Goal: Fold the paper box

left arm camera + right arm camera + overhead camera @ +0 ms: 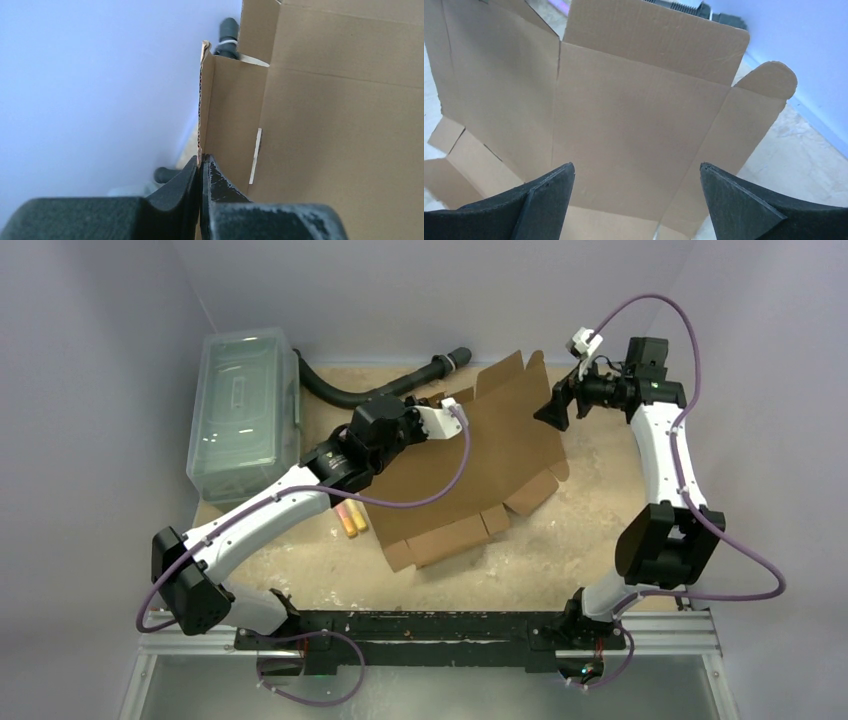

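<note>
The paper box (480, 465) is an unfolded brown cardboard sheet with flaps and tabs, lying at the table's middle with its far part raised. My left gripper (445, 405) is at the sheet's far left corner. In the left wrist view, the left gripper (201, 161) is shut on the edge of an upright flap (227, 115). My right gripper (553, 410) hovers at the sheet's far right edge. The right wrist view shows the right gripper (636, 170) wide open, nothing between its fingers, facing the raised panel (634, 115) and a rounded tab (769, 80).
A clear plastic lidded bin (243, 410) stands at the back left. A black hose (370, 390) runs along the back wall behind the cardboard. Two small yellow-orange pieces (350, 522) lie beside the left arm. Walls close in on three sides.
</note>
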Controlling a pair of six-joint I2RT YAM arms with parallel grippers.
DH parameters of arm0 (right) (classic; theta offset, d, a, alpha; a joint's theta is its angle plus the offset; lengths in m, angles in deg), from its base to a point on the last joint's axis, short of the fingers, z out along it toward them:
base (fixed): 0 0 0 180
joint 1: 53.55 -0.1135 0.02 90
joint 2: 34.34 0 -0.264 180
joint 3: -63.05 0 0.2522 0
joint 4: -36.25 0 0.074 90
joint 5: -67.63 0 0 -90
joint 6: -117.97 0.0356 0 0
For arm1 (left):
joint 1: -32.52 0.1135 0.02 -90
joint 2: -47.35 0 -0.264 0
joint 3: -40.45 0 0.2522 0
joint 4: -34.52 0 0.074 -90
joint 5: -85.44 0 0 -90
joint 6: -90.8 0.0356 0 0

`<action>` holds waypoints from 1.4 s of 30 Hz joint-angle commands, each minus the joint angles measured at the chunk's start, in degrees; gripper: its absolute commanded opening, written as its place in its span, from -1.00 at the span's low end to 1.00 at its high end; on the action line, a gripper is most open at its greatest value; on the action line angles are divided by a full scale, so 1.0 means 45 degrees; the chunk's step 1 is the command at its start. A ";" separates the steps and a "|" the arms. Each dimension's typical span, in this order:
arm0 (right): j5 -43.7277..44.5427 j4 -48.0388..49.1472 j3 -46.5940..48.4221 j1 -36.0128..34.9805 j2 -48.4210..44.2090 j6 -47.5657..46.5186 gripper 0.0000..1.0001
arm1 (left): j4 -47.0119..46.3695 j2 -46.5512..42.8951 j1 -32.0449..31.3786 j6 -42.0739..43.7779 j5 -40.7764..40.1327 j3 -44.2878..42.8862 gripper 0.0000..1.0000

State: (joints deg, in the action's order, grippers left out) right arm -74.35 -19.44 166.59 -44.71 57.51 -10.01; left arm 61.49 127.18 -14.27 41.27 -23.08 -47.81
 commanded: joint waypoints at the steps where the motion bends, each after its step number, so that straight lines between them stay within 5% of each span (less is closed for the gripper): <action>1: -0.0060 0.0248 0.1225 0.0209 -0.0404 0.0105 0.98 | -0.0789 -0.0255 0.0018 0.1937 -0.0434 -0.1138 -1.00; 15: 0.0412 -0.1835 0.3694 0.0223 -0.0568 -0.3009 0.98 | -0.0993 -0.0529 -0.0229 0.3568 0.0592 -0.1682 -1.00; 20: -0.0413 -0.3395 0.5028 0.0151 -0.0331 -0.6164 0.98 | -0.0951 -0.0657 -0.0405 0.4404 0.0686 -0.1916 -1.00; 26: 0.0113 -0.4852 0.7326 -0.1053 0.0847 -0.7387 0.98 | -0.1021 -0.0607 -0.0697 0.5021 0.0835 -0.2302 -1.00; 42: 0.2524 -0.5868 0.7588 -0.2541 0.1512 -1.0048 0.98 | -0.1070 -0.0162 -0.1523 0.6476 0.0601 -0.2653 -1.00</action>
State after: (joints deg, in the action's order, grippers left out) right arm -66.09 -43.90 198.31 -55.79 64.74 -49.87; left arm 59.96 126.85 -20.34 67.08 -20.20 -57.40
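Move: Still pinched in the shut left fingers is the left edge of the paper box, whose middle lies about 8 cm right of that hand, 7 cm back and 14 cm below. The hose end is some 11 cm ahead of the left hand, 6 cm right and 22 cm down. From the open right hand, the box's far right corner lies about 9 cm ahead, 1 cm left and 10 cm below; the hose end about 13 cm ahead, 14 cm left and 20 cm down. Rising about 14 cm, the open right hand swings some 6 cm left over the end of that climb, then sinks about 5 cm beside the box's right panel, rolling roughly 45 degrees about its finger line; one finger seems to meet the panel's corner. The left hand keeps its pinch and lifts the edge about 10 cm, drifting right and turning clockwise. ##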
